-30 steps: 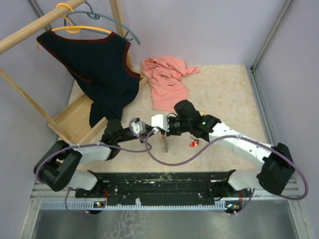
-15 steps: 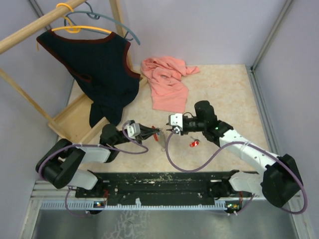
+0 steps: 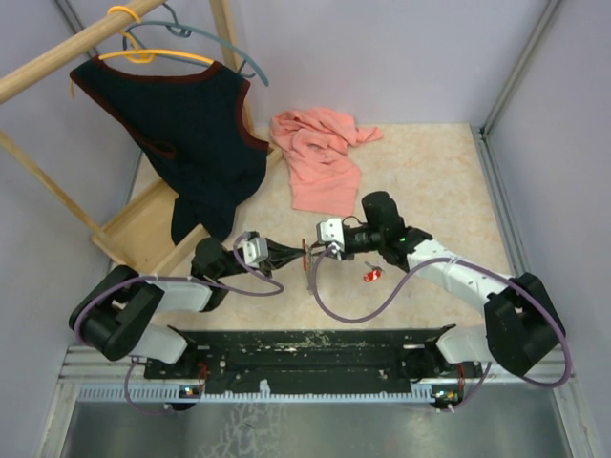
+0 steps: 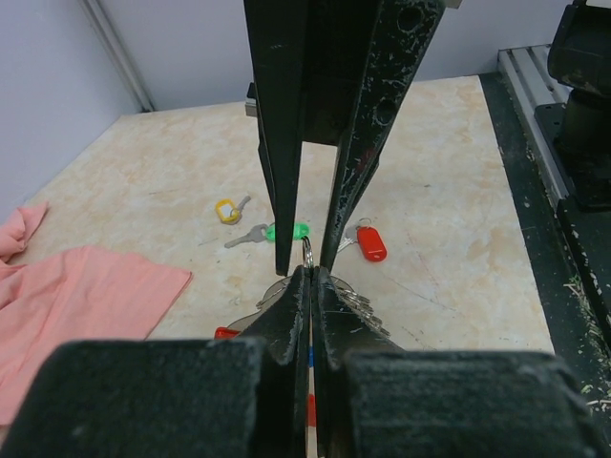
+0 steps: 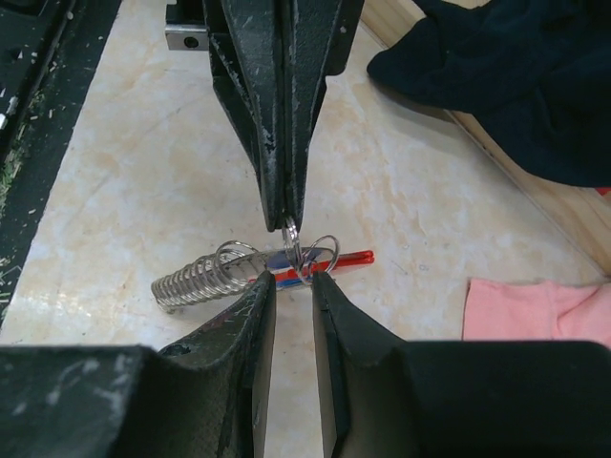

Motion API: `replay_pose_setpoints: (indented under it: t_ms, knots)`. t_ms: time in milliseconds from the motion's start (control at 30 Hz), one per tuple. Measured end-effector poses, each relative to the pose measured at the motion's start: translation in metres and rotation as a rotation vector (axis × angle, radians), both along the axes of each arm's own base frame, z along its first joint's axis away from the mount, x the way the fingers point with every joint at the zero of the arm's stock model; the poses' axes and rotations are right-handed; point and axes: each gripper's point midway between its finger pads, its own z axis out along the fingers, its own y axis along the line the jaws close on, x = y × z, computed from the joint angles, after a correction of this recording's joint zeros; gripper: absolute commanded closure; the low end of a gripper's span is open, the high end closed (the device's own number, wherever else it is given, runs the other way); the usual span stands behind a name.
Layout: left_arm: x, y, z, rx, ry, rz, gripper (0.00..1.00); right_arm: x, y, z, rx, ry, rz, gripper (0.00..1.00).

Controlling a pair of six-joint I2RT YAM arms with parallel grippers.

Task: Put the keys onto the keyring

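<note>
My left gripper [image 3: 299,255] is shut on a small wire ring [image 5: 290,240] of the keyring [image 5: 348,257]. The keyring hangs just above the table, showing a red side, a grey side and a steel coil [image 5: 196,279]. My right gripper [image 5: 290,279] faces it tip to tip. It is open, and its fingertips [image 5: 263,281] stand on either side of the small rings; I cannot tell whether they touch. In the left wrist view the left gripper [image 4: 311,275] pinches the ring [image 4: 307,250]. A yellow key [image 4: 227,210], a green key [image 4: 286,232] and a red key [image 4: 370,243] lie loose on the table beyond.
A pink cloth [image 3: 320,157] lies at the back centre. A dark vest [image 3: 191,134] hangs on a wooden rack, whose base [image 3: 134,234] is at the left. The red key [image 3: 371,276] lies right of the grippers. The black arm rail [image 3: 315,348] runs along the near edge.
The two grippers drew apart, then my right gripper came back left to meet the left gripper's tip. The left gripper stays shut on the ring.
</note>
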Motion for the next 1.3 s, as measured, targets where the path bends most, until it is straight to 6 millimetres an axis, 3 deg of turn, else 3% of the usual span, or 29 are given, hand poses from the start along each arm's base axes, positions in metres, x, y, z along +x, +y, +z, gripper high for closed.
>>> replay_pose_setpoints:
  t_ms: [233, 400, 467, 633, 733, 967, 1300]
  knots:
    - [-0.001, -0.001, -0.002, 0.006, 0.004, -0.010, 1.00, 0.004, 0.005, 0.014, 0.031, -0.031, 0.013, 0.81]
    - [-0.001, -0.001, -0.003, 0.006, 0.004, -0.011, 1.00, 0.001, 0.006, 0.013, 0.033, -0.022, 0.024, 1.00]
    - [-0.001, -0.001, -0.003, 0.006, 0.004, -0.011, 0.97, 0.001, 0.006, 0.014, 0.028, -0.017, 0.027, 1.00]
    - [0.001, -0.001, -0.004, 0.017, -0.001, -0.003, 0.75, 0.002, 0.003, 0.016, -0.005, -0.005, 0.022, 1.00]
    - [0.005, 0.000, -0.009, 0.045, 0.006, 0.017, 0.68, 0.008, 0.000, 0.023, -0.044, -0.013, -0.007, 1.00]
    - [0.015, 0.003, -0.009, 0.091, -0.003, 0.062, 0.62, 0.013, 0.009, 0.037, -0.233, -0.081, -0.081, 1.00]
    - [0.015, 0.004, -0.014, 0.108, 0.002, 0.066, 0.62, 0.012, 0.005, 0.014, -0.555, -0.126, -0.168, 1.00]
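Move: The keyring's small metal ring, pinched in my left fingertips, sticks out about 1 cm to their right. From my open right fingertips it is some 1 cm left and 1 cm higher, level fore and aft. The keyring's body hangs about 5 cm below that hand, 2 cm back and 2 cm left. On the table, some 14 cm lower, the red key lies about 4 cm back and 13 cm right, the green key 3 cm ahead and 13 cm right. I pass the keyring across: my right hand eases up about 1.5 cm and shuts its fingers on the small ring, and only then do my left fingers open and let go. Holding on, my right hand arcs up and slightly forward, then sinks about 2 cm while its fingers tip some 30 degrees further down; my open left hand shifts about 1.5 cm forward and down. ##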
